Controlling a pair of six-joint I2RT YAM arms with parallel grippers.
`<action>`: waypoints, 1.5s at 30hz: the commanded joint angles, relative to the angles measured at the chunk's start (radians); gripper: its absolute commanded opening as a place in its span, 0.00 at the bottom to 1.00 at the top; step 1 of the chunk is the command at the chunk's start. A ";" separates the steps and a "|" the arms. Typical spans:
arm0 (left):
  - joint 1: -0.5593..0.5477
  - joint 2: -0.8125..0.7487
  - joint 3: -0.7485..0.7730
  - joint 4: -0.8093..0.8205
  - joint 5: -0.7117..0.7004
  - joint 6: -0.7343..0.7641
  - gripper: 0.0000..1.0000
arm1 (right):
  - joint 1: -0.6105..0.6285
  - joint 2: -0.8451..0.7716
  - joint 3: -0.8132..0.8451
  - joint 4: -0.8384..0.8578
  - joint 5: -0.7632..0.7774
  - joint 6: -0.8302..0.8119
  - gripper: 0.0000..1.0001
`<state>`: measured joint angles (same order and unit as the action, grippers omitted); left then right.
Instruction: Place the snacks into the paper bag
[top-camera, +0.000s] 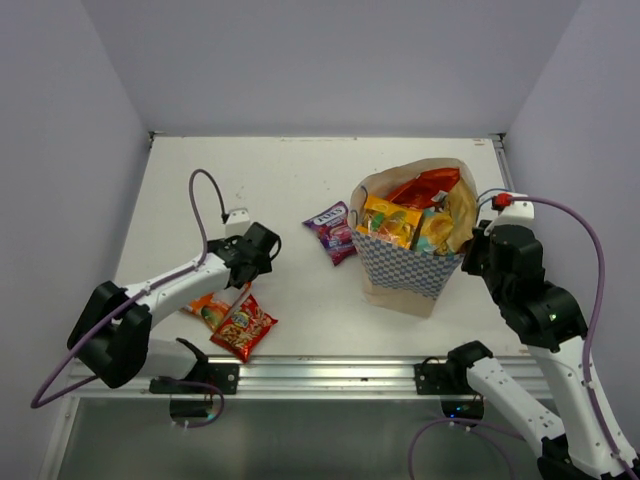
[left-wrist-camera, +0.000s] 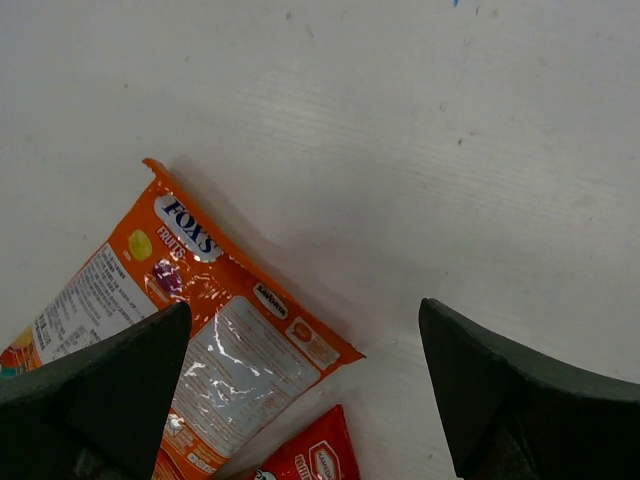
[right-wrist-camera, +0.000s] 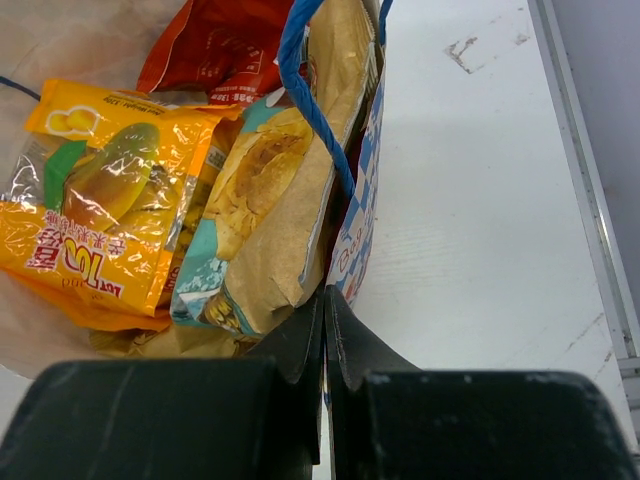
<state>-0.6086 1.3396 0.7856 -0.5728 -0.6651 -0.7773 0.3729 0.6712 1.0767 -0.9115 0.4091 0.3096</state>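
The paper bag (top-camera: 405, 265), blue-and-white checked, stands upright right of centre. Inside it are a red packet (top-camera: 425, 187), a yellow-orange one (top-camera: 390, 222) and a tan one (top-camera: 460, 210). My right gripper (right-wrist-camera: 325, 295) is shut, pinching the bag's right wall (right-wrist-camera: 362, 230) at the rim, beside its blue string handle (right-wrist-camera: 310, 100). A purple packet (top-camera: 333, 230) lies on the table left of the bag. An orange-white packet (left-wrist-camera: 210, 320) and a small red packet (left-wrist-camera: 310, 460) lie at the front left. My left gripper (left-wrist-camera: 305, 308) hangs wide open over the orange-white packet's corner, holding nothing.
The table (top-camera: 290, 175) is white, with purple walls behind and at both sides. A metal rail (top-camera: 330, 370) with the arm bases runs along the near edge. The small red packet (top-camera: 243, 328) lies close to that rail.
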 joint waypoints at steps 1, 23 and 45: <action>0.006 0.020 -0.045 0.010 0.045 -0.099 1.00 | 0.006 -0.008 0.003 0.019 -0.032 -0.010 0.00; 0.023 0.075 -0.155 0.205 0.147 -0.071 0.00 | 0.006 -0.010 -0.004 0.020 -0.016 -0.007 0.00; -0.207 -0.063 0.636 0.286 0.380 0.355 0.00 | 0.006 0.021 -0.001 0.016 -0.009 -0.007 0.00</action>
<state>-0.8085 1.2388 1.2930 -0.3889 -0.3641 -0.5121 0.3740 0.6697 1.0763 -0.9051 0.4015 0.3096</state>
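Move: From the open left hand, the orange packet's middle lies about 6 cm back, 6 cm to the left and 6 cm below. The red packet is some 14 cm back and 1 cm right, the purple packet 8 cm ahead and 23 cm right, and the paper bag about 2 cm ahead and 38 cm right. From the right hand, the orange packet is roughly 55 cm left, 1 cm back and 27 cm below. Left hand sinks 5 cm, pinches the orange packet's edge, lifts some 29 cm and right towards the bag. ##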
